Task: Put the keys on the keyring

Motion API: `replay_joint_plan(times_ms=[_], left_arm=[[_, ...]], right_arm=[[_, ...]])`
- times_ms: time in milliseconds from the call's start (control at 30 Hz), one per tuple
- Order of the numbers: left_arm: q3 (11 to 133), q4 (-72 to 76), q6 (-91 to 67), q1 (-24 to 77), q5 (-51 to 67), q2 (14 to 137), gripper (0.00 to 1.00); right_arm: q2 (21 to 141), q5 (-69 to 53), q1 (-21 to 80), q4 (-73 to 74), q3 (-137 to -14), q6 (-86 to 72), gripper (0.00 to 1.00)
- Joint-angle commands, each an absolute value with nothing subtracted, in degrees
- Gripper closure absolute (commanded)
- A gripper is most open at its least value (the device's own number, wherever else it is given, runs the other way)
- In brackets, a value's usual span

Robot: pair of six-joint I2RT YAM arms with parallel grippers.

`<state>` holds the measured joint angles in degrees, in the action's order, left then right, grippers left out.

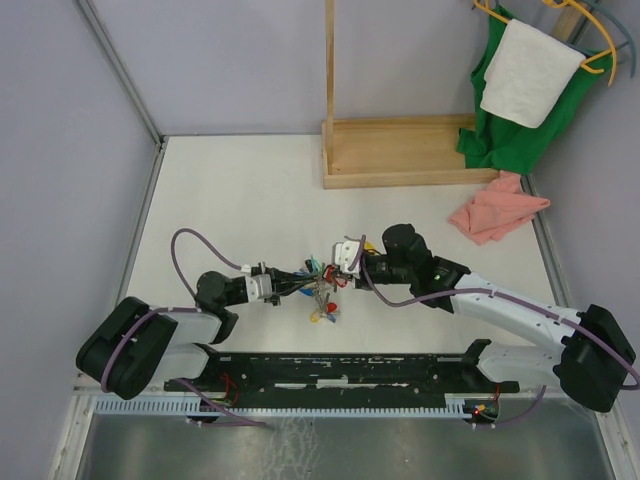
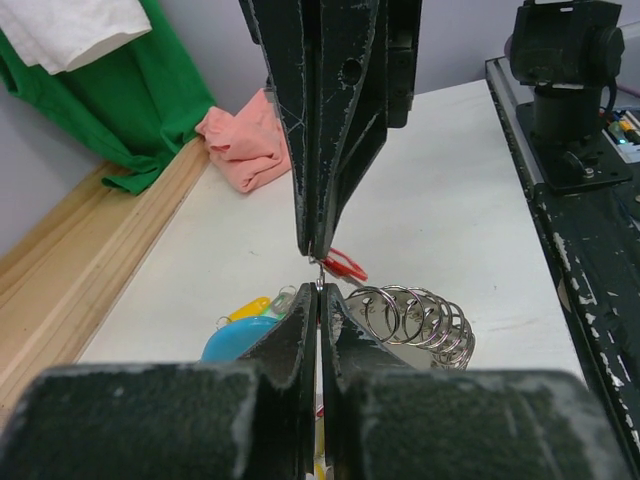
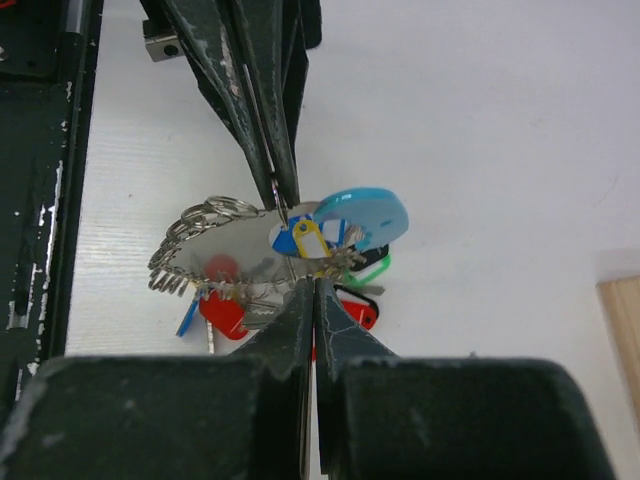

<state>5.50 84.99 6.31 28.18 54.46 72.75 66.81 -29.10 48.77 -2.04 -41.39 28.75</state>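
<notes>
The keyring hangs in a bunch between both grippers over mid-table [image 1: 318, 288]. Its light-blue part [image 3: 362, 214] and a grey coil of small rings [image 3: 190, 250] show in the right wrist view. Keys with a yellow tag [image 3: 305, 238], a green tag [image 3: 368, 272] and red tags [image 3: 225, 312] dangle from it. My left gripper [image 2: 318, 288] is shut on a thin metal ring of the bunch. My right gripper [image 3: 313, 281] is shut tip to tip opposite it, apparently on a key beside a red tag [image 2: 346, 265]. A yellow tag [image 1: 322, 316] hangs in the bunch.
A wooden stand's base [image 1: 400, 160] sits at the back. A pink cloth [image 1: 497, 208] lies at the right, with a green garment [image 1: 515, 140] and a white towel [image 1: 528, 72] hanging above it. The black rail [image 1: 330, 370] runs along the near edge.
</notes>
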Motion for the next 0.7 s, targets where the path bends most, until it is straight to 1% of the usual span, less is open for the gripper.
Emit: replay_joint_plan(times_ms=[0, 100, 233, 433, 533, 667], left_arm=[[3.8, 92.59, 9.77, 28.1, 48.8, 72.89, 0.97], [3.28, 90.89, 10.71, 28.04, 46.58, 71.82, 0.97], [3.42, 85.92, 12.87, 28.07, 45.31, 68.99, 0.97], [3.28, 79.76, 15.3, 28.06, 43.4, 65.09, 0.97], [3.16, 78.99, 15.48, 28.08, 42.98, 64.65, 0.97], [3.08, 79.66, 15.25, 28.08, 43.15, 65.33, 0.97]], right_arm=[[65.61, -21.31, 49.04, 3.86, -41.92, 15.46, 0.99], [66.29, -12.53, 49.02, 11.39, -42.49, 3.4, 0.99], [69.15, -5.57, 49.13, 17.91, -42.32, -2.96, 0.99], [77.09, 4.76, 49.12, 13.54, -41.43, -10.2, 0.99], [81.73, 6.11, 49.13, 9.32, -41.69, -11.53, 0.99], [87.18, 9.02, 49.22, 7.95, -43.54, -13.4, 0.99]])
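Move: Some 8 cm to the right of the right hand, about 2 cm ahead and 16 cm below, lies the bare table spot to which its red-tagged key goes. Beyond that spot lie the green-tagged key, roughly 15 cm ahead of and 8 cm right of the hand, and the yellow tag, 18 cm ahead and 9 right. The keyring's bunch hangs about 4 cm left of the right hand, level fore-and-aft and 3 cm below. From the left hand the spot is some 12 cm right, 2 ahead and 16 below. Backing away from the keyring, the right hand keeps its pinch on the red-tagged key and carries it down about 15 cm and 8 cm right to just over the bare table, easing slightly forward late on, while the wrist swings about 50 degrees clockwise and tips its fingers steeply down. The left hand, still pinching the keyring, draws about 2 cm forward and a little left, turning slightly counter-clockwise. ##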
